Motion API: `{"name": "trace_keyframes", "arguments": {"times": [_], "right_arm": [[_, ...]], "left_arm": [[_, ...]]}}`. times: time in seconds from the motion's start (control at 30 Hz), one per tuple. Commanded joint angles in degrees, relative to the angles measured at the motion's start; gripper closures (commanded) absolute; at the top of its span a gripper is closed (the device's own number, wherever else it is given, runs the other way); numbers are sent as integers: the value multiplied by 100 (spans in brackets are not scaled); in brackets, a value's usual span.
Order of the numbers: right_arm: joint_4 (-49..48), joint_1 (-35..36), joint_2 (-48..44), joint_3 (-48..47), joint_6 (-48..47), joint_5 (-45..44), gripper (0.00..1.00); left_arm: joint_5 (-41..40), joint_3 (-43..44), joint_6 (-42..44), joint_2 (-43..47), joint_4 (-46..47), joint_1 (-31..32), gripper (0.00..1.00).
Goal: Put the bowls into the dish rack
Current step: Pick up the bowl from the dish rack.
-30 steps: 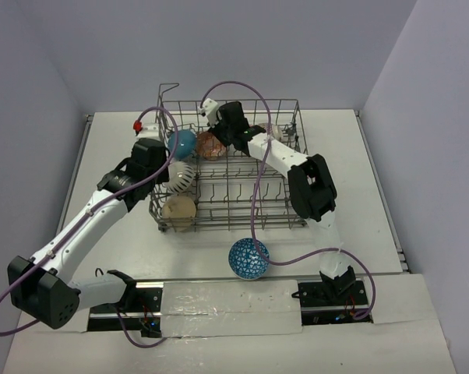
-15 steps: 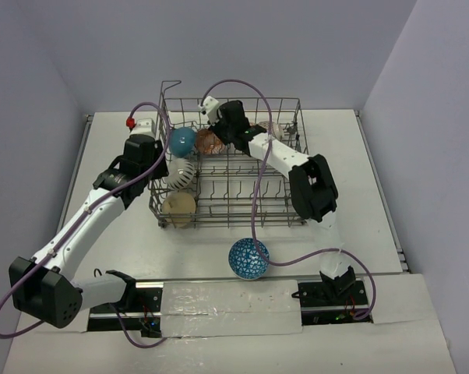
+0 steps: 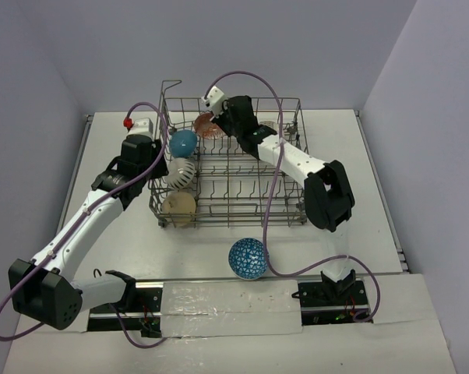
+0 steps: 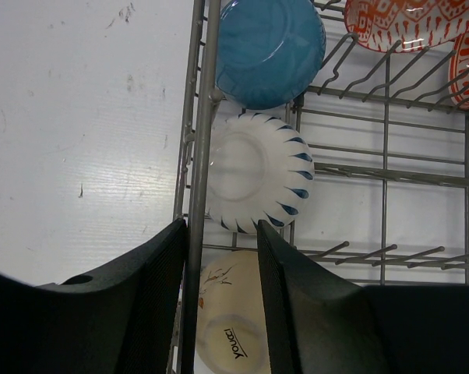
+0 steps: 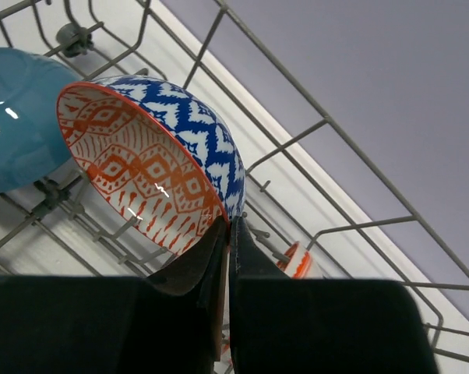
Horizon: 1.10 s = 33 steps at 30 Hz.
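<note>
The grey wire dish rack (image 3: 242, 222) stands mid-table. My right gripper (image 5: 228, 226) is shut on the rim of a bowl, orange-patterned inside and blue-patterned outside (image 5: 141, 171), held tilted above the rack's back left part (image 3: 207, 125). Along the rack's left side stand a blue bowl (image 3: 183, 142), a white bowl with blue tips (image 3: 180, 173) and a beige bowl (image 3: 178, 207). My left gripper (image 4: 223, 257) is open above the rack's left wall wire (image 4: 199, 156). One finger is on each side of the wire, over the beige bowl (image 4: 227, 327), and it holds nothing.
A blue net-patterned bowl (image 3: 248, 259) sits on the table in front of the rack, between the arm bases. A small orange-and-white bowl (image 5: 297, 261) rests at the rack's back wall. A raised handle (image 3: 169, 87) sticks up at the rack's back left corner.
The right gripper has lifted the patterned bowl up and toward the rack's back; its elbow swung right. The left gripper stayed nearly in place.
</note>
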State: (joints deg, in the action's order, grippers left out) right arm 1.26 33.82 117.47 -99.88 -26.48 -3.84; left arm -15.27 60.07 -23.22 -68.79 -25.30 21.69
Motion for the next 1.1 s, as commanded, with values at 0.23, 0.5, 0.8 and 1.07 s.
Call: {"name": "trace_keyframes", "arguments": {"times": [0.23,0.5,0.8,1.07], "right_arm": [[-820,37,-620,372,-94,-407,100],[-1470,98,-989,846,-120,-943,100],[-1752,221,-1718,1400,-94,-1172,100],[-1234,265,-2263,1603,99,-1190,100]], "left_arm": [[401,-268,-77,-169,-45,2,53],[367,-128,-261,146,122,2,54],[138,-30,-341,665,236,2,53],[208,-321,-332,718,359,-7,53]]}}
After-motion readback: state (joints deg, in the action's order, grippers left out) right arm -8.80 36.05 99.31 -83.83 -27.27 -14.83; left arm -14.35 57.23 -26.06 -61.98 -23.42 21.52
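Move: At the back of the dish rack, the right hand already holds the blue-zigzag bowl by its rim, the bowl's middle about 4 cm to its left and 2 cm ahead. The light-blue bowl sits about 10 cm left, 4 cm back and 10 cm lower; the back rail runs about 5 cm ahead, slightly lower; an orange-patterned bowl lies roughly 12 cm right, level with the hand but 10 cm lower. From the left hand, the held bowl is about 12 cm right and 9 cm ahead. Keeping its pinch on the rim, the right hand first eases some 3 cm to the right, nearly level and turning slightly clockwise, then climbs about 8 cm while drawing back 5 cm from the back rail, fingers tilting upward by around 10 degrees. The left hand, still half open astride the rack's left side rail, rises 2 to 3 cm late on. ##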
